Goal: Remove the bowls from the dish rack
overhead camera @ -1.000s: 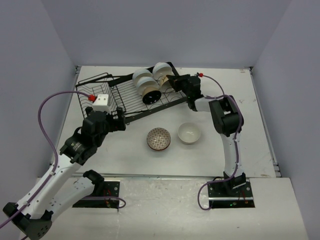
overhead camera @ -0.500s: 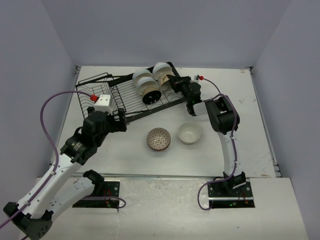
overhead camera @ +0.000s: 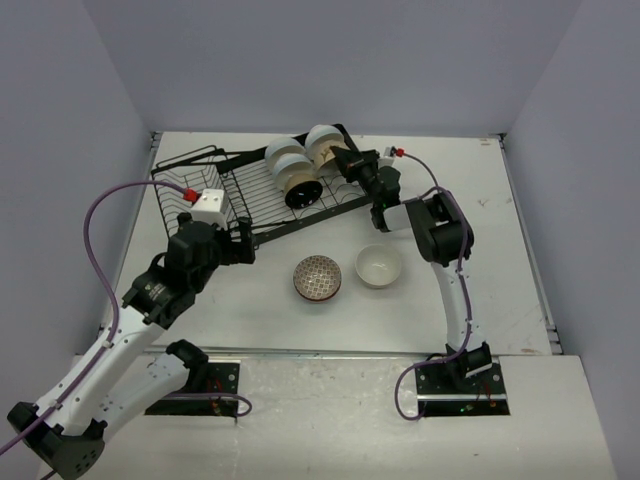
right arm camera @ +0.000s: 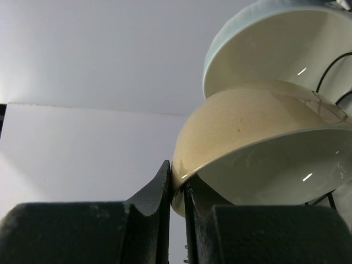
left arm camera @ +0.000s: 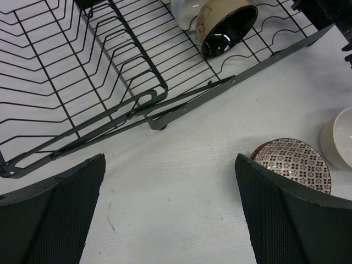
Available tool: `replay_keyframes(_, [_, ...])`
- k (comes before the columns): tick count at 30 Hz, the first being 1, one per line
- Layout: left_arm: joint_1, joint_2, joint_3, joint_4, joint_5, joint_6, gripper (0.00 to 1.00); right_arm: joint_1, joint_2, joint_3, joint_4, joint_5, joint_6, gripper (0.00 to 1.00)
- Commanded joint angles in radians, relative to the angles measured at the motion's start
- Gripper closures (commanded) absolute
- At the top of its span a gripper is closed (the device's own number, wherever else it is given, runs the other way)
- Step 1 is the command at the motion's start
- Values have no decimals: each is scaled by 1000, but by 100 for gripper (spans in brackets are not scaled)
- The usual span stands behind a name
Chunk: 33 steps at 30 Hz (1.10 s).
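The black wire dish rack (overhead camera: pixel 262 190) lies at the back of the table, tilted, with several bowls standing on edge at its right end. My right gripper (overhead camera: pixel 343 160) is shut on the rim of a tan bowl (right arm camera: pixel 242 126), one finger outside and one inside. Behind it stands a pale white bowl (right arm camera: pixel 275 44). A tan bowl with a dark inside (left arm camera: pixel 225 27) leans in the rack, with white bowls (overhead camera: pixel 285 154) beside it. My left gripper (left arm camera: pixel 170 220) hangs open over bare table, just in front of the rack's near edge (left arm camera: pixel 181 104).
Three bowls sit upright on the table in front of the rack: a patterned one nested in a red-rimmed one (overhead camera: pixel 318 277), and a plain white one (overhead camera: pixel 380 266). The patterned bowl (left arm camera: pixel 294 162) lies close to my left gripper's right finger. Grey walls enclose the table on three sides.
My right gripper has edged slightly left into the bowls at the rack's right end. The left arm and the bowls on the table have not moved.
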Motion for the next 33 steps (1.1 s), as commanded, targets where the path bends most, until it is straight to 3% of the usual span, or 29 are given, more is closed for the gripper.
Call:
replay_keyframes(1, [11, -1, -6, 42, 20, 23, 0, 4, -9, 88, 253, -43, -5, 100])
replay_keyframes(7, [11, 2, -6, 45, 29, 26, 0, -2, -52, 56, 302, -69, -23, 100])
replay_keyframes(17, [19, -2, -3, 45, 34, 26, 0, -58, -437, -298, 290, -218, -209, 100])
replay_keyframes(23, [28, 1, -3, 48, 46, 30, 0, -68, -842, -444, -208, -285, -557, 100])
replay_keyframes(24, [27, -2, -3, 47, 43, 30, 0, -68, -935, -446, -394, -275, -664, 100])
replay_keyframes(26, [28, -5, -3, 47, 40, 28, 0, -63, -1017, -458, -600, -233, -774, 100])
replay_keyframes(28, [31, -5, -3, 47, 37, 28, 0, -63, -1119, -388, -838, -154, -894, 100])
replay_keyframes(29, [31, -5, -1, 45, 36, 28, 0, -59, -1139, -344, -1105, -131, -948, 100])
replay_keyframes(30, [33, -5, -3, 44, 34, 28, 0, -49, -1152, -296, -1259, -94, -1006, 100])
replay_keyframes(33, [36, -1, -3, 44, 36, 28, 0, 44, -1164, -159, -1654, 81, -1175, 100])
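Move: The right hand has the tan bowl pinched by its edge, still in the rack. The white bowl on the table lies about 22 cm back from this hand, 9 cm to its right and 13 cm below; the dotted bowl is 15 cm left of that bowl and 4 cm nearer the base. In the rack, the rear white bowl stands some 4 cm ahead and 4 cm left of the hand. The left hand has the white table bowl about 10 cm ahead, 33 cm right and 20 cm below. Keeping its pinch on the tan bowl's edge, the right hand eases up barely a centimetre, then draws back and upward out of the rack, picking up speed, to end about 20 cm higher and 19 cm nearer its base, with some 8 cm to the right as well, high above the table near the white table bowl. On the way the wrist rolls nearly 50 degrees, the hand's left side dipping, and the fingers tilt up by up to about 25 degrees before easing partly back. ##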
